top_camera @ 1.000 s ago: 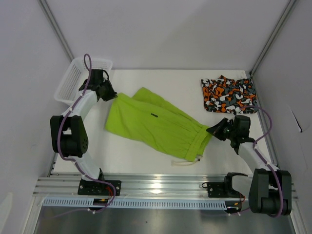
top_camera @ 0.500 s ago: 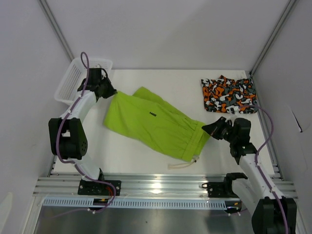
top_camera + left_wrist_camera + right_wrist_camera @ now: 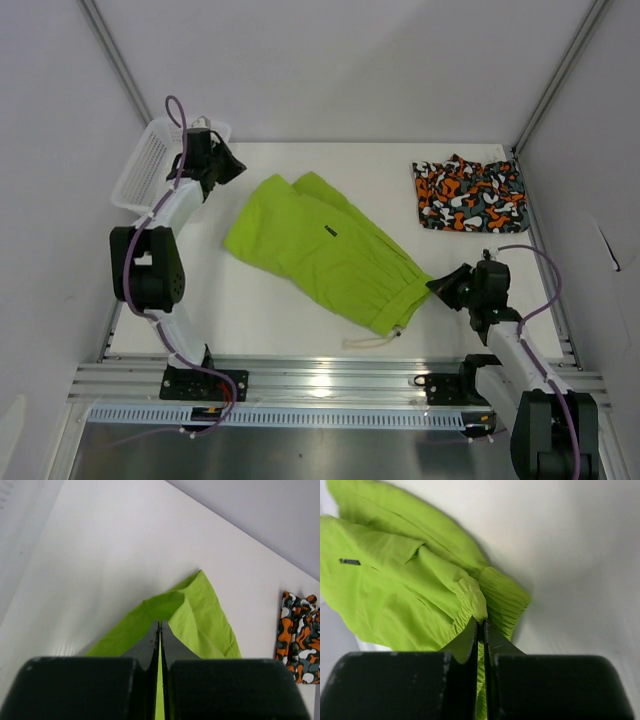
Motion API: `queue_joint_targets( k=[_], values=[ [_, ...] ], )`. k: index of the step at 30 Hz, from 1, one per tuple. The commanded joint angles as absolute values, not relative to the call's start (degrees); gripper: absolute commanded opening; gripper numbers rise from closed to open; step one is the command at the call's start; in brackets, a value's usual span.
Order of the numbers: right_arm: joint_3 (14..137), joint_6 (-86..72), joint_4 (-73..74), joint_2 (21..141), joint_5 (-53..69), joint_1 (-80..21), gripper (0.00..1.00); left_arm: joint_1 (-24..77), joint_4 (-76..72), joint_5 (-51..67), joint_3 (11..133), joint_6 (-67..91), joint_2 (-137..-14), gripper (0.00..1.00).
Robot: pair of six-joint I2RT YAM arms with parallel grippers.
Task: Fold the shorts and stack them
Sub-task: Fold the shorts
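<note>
The lime green shorts (image 3: pixel 320 250) lie spread diagonally across the middle of the table. Their waistband (image 3: pixel 470 592) is bunched at the near right, where my right gripper (image 3: pixel 437 283) (image 3: pixel 481 621) is shut on it. My left gripper (image 3: pixel 238 167) (image 3: pixel 160 622) is shut and raised near the basket. It stands a little off the shorts' far-left leg corner (image 3: pixel 180 600), which lies curled over on the table with no fabric clearly pinched. The camo shorts (image 3: pixel 468 195) (image 3: pixel 297 635) lie folded at the far right corner.
A white mesh basket (image 3: pixel 145 165) stands at the far left, right behind my left arm. The shorts' white drawstring (image 3: pixel 370 342) trails toward the near edge. Metal rails (image 3: pixel 320 380) run along the front, and walls close in on both sides.
The green shorts have slid and turned to the right. My right gripper pulled the waistband nearer. My left gripper rose toward the basket and the leg corner is no longer at its tips.
</note>
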State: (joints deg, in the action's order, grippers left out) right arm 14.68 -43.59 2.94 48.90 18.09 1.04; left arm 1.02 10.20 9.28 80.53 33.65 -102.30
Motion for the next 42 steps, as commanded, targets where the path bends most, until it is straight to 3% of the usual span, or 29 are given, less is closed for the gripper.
queue_joint_targets(
  k=[1,10,15,18,20,21,25,29,34,42],
  values=[
    [14.4,-45.2,3.2,51.0,11.7,1.5,0.0,2.5,3.3,10.8,86.3,35.0,-108.5,0.0],
    [16.3,-43.5,6.0,55.3,10.3,1.1,0.0,5.6,12.0,9.7,101.4,32.3,-120.8,0.0],
    [17.3,-43.6,5.5,58.3,10.3,1.1,0.02,6.4,13.8,9.6,104.4,29.6,-122.9,0.08],
    [18.1,-43.1,5.5,59.9,10.7,1.0,0.08,7.4,14.9,10.5,107.2,26.8,-124.4,0.22],
    [18.7,-42.5,5.6,60.5,11.0,0.8,0.21,8.3,17.1,11.1,108.5,24.4,-125.6,0.35],
    [19.5,-41.9,5.9,60.7,11.3,0.7,0.33,9.0,19.3,10.5,110.5,23.0,-126.4,0.46],
    [23.1,-38.1,8.3,60.5,9.9,0.2,0.51,11.0,26.0,8.4,114.2,20.8,-128.3,0.66],
    [28.5,-33.2,11.9,60.1,7.0,-2.3,0.53,11.3,28.8,10.5,115.6,21.6,-129.8,0.75],
    [34.5,-29.6,14.9,59.9,2.2,-4.7,0.6,11.9,34.2,11.2,121.7,22.2,-134.6,0.75],
    [41.0,-28.7,13.2,64.9,3.8,-6.3,0.61,12.1,39.1,7.7,123.7,23.9,-138.8,0.71]
  ],
)
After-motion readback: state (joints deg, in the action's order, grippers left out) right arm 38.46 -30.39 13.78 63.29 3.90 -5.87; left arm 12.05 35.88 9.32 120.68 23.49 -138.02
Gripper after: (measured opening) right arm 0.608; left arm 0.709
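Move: The left hand's closed, empty fingers are high over the table. The shorts' far end lies about 8 cm ahead, 10 cm right and 16 cm below; the white basket is some 19 cm left and 8 cm ahead, the shorts' dark label 20 cm right and 5 cm back. The right hand pinches the waistband corner, its laying spot about 4 cm below and 1 cm right; the patterned shorts lie 25 cm ahead, 10 cm right, the drawstring 10 cm back, 13 cm left. Forward some 7 cm at first, then rightward and down about 12 cm, drawing slightly back, the left hand comes over the shorts' far end, fingers opening wide, wrist turning clockwise and tipping down. The right hand lowers the waistband corner about 3 cm, opens and lets go, then rises and goes forward towards the patterned shorts, its left side rolling down. ##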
